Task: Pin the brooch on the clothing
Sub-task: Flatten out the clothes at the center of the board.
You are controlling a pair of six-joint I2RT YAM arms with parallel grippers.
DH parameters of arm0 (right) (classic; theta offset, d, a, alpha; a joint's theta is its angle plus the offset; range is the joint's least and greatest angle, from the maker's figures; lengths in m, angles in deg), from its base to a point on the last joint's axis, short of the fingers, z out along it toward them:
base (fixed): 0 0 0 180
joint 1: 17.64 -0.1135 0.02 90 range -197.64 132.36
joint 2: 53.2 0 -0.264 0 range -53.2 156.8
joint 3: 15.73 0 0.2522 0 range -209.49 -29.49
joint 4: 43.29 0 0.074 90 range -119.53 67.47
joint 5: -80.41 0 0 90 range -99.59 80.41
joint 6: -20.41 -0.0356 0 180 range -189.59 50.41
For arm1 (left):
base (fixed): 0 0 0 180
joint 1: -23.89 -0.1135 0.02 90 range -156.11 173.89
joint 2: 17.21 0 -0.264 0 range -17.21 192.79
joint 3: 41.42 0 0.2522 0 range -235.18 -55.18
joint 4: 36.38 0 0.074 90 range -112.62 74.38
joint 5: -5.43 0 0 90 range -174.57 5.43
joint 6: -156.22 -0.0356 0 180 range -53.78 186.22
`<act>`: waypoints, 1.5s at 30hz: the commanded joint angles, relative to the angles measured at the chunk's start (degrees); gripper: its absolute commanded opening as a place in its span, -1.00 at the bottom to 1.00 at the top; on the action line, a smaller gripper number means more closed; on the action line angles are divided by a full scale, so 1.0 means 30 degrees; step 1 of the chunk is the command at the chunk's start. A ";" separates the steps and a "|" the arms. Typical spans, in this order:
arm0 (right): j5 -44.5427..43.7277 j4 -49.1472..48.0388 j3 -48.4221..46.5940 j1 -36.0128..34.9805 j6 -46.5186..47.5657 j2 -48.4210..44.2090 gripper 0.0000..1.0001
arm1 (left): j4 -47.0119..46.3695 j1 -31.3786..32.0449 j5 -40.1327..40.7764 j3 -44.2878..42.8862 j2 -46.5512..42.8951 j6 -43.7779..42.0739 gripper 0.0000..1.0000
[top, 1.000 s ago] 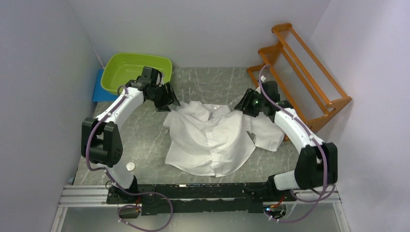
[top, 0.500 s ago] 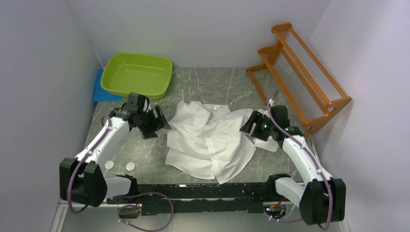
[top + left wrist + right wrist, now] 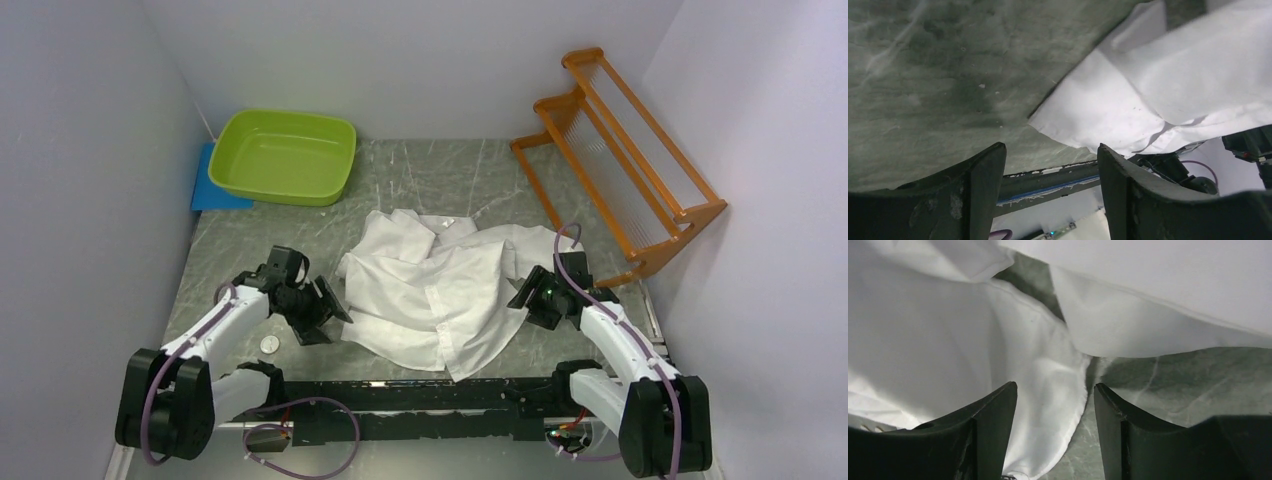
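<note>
The clothing, a white shirt [image 3: 435,285], lies crumpled with its front up in the middle of the marble table [image 3: 440,175]. My left gripper [image 3: 322,312] hovers low just off its left hem, open and empty. In the left wrist view the left gripper [image 3: 1050,150] has the shirt [image 3: 1128,95] beyond and to the right of it. My right gripper [image 3: 528,298] stands open at the shirt's right edge. The right wrist view shows the right gripper [image 3: 1054,387] over the curved hem [image 3: 1048,390], not pinching it. A small round silvery disc [image 3: 269,343], likely the brooch, lies by the left arm.
A lime green basin [image 3: 285,155] sits at the back left on a blue mat [image 3: 210,192]. An orange wooden rack [image 3: 630,150] stands along the right wall. A black rail [image 3: 400,395] runs along the near table edge between the arm bases.
Both arms have drawn back from the shirt's shoulders toward the near edge, down along its sides. The right sleeve now lies partly hidden by the right gripper. A second disc seen earlier is behind the left arm.
</note>
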 commanded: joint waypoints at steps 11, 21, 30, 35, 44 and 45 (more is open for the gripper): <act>-0.3319 0.0223 0.0411 0.0207 -0.2058 -0.1094 0.19 | -0.5311 -0.0051 -0.1991 0.2532 0.2572 0.2030 0.32; -0.1463 -0.2718 0.0438 0.0208 -0.1657 0.1765 -0.78 | -0.7827 -0.0050 -0.2058 0.2614 0.4410 0.2177 -0.48; 0.0567 -0.1450 -0.2048 0.0209 -0.1162 -0.0580 -1.00 | -0.3955 -0.0056 -0.0693 -0.0459 0.0479 0.0785 -0.95; 0.1194 -0.0085 -0.6592 0.0208 -0.0777 -0.2326 -1.00 | -0.0517 -0.0048 0.1253 -0.5216 -0.1783 -0.0889 -0.95; 0.1206 -0.0085 -1.6472 0.0208 -0.1260 -0.2163 -1.00 | 0.1850 -0.0048 0.3087 -1.7144 -0.1430 -0.4058 -0.95; 0.1225 -0.0435 -1.7392 0.0211 -0.1410 -0.2094 -1.00 | 0.1884 -0.0056 0.3149 -1.8429 -0.1198 -0.4356 -0.95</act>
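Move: The clothes' near left corner lies about 1 cm ahead of the left hand, 3 cm to its right and 4 cm below; the bundled far end is some 19 cm ahead and 17 cm right, a white disc about 12 cm left and 2 cm back. From the right hand, the clothes' right edge is roughly 2 cm ahead, 1 cm right and 2 cm down; the right sleeve lies 13 cm ahead and 5 cm right. Down first, both hands: the left sinks and slides right onto the near left corner, while the right swings a couple of centimetres right, eases back and dips to the right edge. Both shut, pinching the fabric, then sweep quickly up together some 30 cm and about 8 cm forward, wrists tilting the fingers up by roughly 45 degrees. ##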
